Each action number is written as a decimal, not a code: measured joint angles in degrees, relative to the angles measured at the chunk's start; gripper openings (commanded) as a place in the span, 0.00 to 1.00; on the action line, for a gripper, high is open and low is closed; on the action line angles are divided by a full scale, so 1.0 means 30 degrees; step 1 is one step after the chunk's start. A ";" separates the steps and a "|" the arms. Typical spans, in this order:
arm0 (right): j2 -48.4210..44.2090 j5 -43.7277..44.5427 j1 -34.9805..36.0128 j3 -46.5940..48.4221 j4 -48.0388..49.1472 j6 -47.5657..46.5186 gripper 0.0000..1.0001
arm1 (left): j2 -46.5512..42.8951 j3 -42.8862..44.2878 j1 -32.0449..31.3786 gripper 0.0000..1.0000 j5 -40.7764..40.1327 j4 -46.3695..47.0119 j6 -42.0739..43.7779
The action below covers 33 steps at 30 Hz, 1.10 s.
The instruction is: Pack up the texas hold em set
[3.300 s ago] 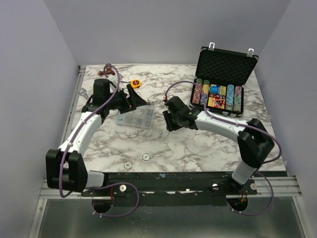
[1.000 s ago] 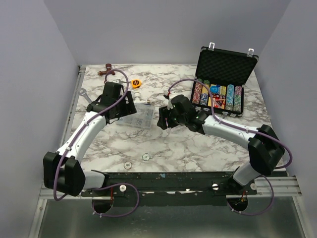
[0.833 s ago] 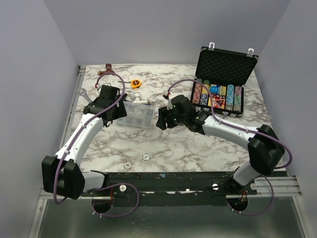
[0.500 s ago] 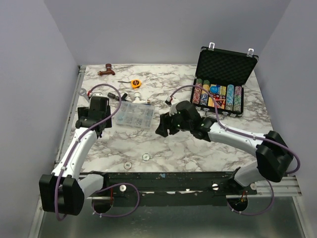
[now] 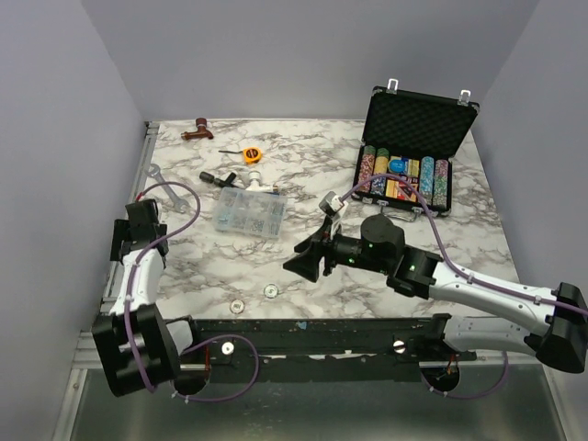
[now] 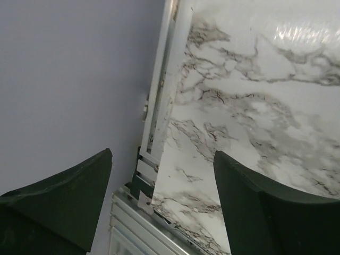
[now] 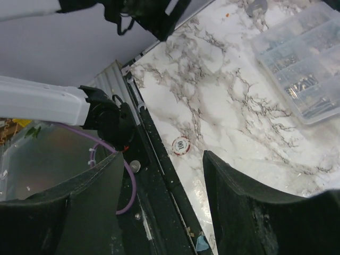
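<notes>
The texas hold em set's black case (image 5: pixel 421 121) stands open at the back right, foam lid up, with rows of coloured chips (image 5: pixel 404 178) inside. Two small round discs (image 5: pixel 271 291) (image 5: pixel 237 305) lie loose near the table's front edge. A red-rimmed white chip (image 7: pixel 180 145) shows in the right wrist view, ahead of my right gripper (image 7: pixel 159 207) and apart from it. My right gripper (image 5: pixel 308 257) is open and empty, high over the table's middle. My left gripper (image 5: pixel 129 241) (image 6: pixel 162 212) is open and empty over the table's left edge.
A clear compartment box (image 5: pixel 246 213) (image 7: pixel 308 64) lies left of centre. Behind it are a yellow tape measure (image 5: pixel 252 155), a red-brown tool (image 5: pixel 197 129) and a wrench (image 5: pixel 154 173). A metal rail (image 6: pixel 159 106) borders the left edge, a black rail (image 7: pixel 159 175) the front.
My left arm has pulled back from the clear box to the table's left edge. My right arm has risen from low over the table's middle and shifted slightly toward the front edge. Both grippers hold nothing.
</notes>
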 measured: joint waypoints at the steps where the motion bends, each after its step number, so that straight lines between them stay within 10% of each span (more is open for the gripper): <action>1: -0.0189 0.0000 0.0095 -0.0066 0.0160 0.0007 0.64 | 0.0401 -0.0219 0.0219 0.67 0.0109 0.0248 0.0197; 9: -0.0568 0.0430 0.0299 -0.0940 0.0415 0.0007 0.64 | 0.3876 -0.0780 0.2426 0.46 -0.0095 0.2426 0.1945; 33: -0.0131 0.2222 0.0299 -0.0984 0.0335 -0.0306 0.64 | 1.0193 0.1931 0.5661 0.32 -0.1180 0.2914 0.3483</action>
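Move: The metal rail at the table's left edge runs about 8 cm to the left of the left hand, level with it in reach and some 11 cm below. The wrench lies roughly 22 cm ahead of that hand and 4 cm to its right. The right hand, empty, has the farther loose poker chip about 8 cm to its left, level in reach and 25 cm below; the nearer chip is about 17 cm left and 4 cm back. Towards the rail at the table's left edge, away from the loose chips, the empty left hand swings about 9 cm left and just as far down, drawing back slightly. Its fingers close from wide to about a third open on nothing, while the wrist tips some 25 degrees further down. The right hand hovers beside the chips, open, settling a couple of centimetres. ##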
